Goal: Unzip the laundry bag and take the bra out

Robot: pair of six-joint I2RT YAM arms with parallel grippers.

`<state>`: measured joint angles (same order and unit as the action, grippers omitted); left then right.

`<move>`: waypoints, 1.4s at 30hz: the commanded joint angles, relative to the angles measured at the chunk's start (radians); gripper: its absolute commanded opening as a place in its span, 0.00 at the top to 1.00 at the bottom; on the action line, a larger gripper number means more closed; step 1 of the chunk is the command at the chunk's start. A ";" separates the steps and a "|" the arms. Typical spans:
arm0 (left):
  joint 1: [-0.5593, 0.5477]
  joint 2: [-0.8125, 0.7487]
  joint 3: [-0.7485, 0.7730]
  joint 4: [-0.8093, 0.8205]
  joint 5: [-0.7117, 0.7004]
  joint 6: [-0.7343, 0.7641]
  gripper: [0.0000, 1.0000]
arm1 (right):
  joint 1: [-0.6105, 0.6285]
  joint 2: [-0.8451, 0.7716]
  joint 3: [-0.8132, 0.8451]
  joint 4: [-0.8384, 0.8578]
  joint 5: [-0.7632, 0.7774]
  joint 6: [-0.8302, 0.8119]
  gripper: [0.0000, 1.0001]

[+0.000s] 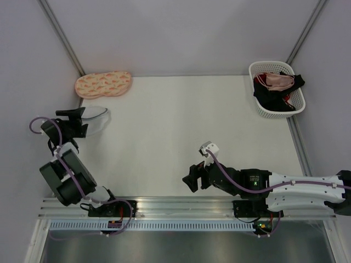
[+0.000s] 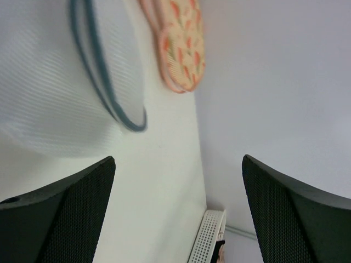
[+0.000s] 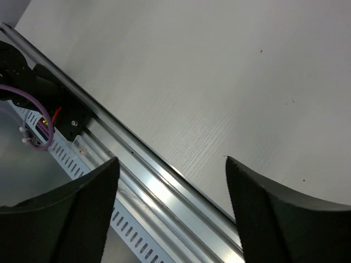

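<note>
The laundry bag (image 1: 97, 119) is a translucent white mesh pouch standing puffed up at the table's left side. In the left wrist view it (image 2: 49, 82) fills the upper left, with its dark zipper rim curving along the edge. I cannot tell whether the zipper is open. My left gripper (image 1: 84, 121) is open and empty right beside the bag; in its wrist view (image 2: 178, 160) nothing lies between the fingers. A pale pink garment (image 1: 277, 81), apparently the bra, lies in the basket. My right gripper (image 1: 191, 179) is open and empty over the near table edge (image 3: 173, 161).
A white lattice basket (image 1: 296, 107) at the far right holds black and red garments too; it also shows in the left wrist view (image 2: 210, 239). A peach pad with orange prints (image 1: 103, 84) lies at the back left. The metal rail (image 3: 148, 186) runs along the near edge.
</note>
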<state>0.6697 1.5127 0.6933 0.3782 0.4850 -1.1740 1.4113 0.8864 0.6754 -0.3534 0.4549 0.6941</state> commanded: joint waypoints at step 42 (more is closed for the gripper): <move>-0.904 -0.803 0.000 -0.849 0.376 0.660 0.00 | 0.005 -0.265 0.075 -0.136 0.232 0.067 0.02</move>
<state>-0.1883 0.6655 0.6514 -0.4198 0.9569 -0.6258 1.4113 0.6117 0.6983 -0.4797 0.6529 0.7563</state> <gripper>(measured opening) 0.993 0.976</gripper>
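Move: The laundry bag, already let go, lies close under the open left hand, some 4 cm ahead of it, 2 cm to its left and about 10 cm below. The orange patterned cushion is farther out, roughly 28 cm ahead of that hand and 5 cm to its right, 12 cm lower. From the right hand the bag lies about 36 cm ahead and 58 cm to the left, some 13 cm below. The laundry bag is left behind as the left hand, fingers still wide open, climbs about 10 cm, then swings some 35 cm right and 23 cm back over empty table, turning about 80 degrees clockwise. The empty right hand rises 6 cm, drifts 5 cm right and opens its fingers the rest of the way. ##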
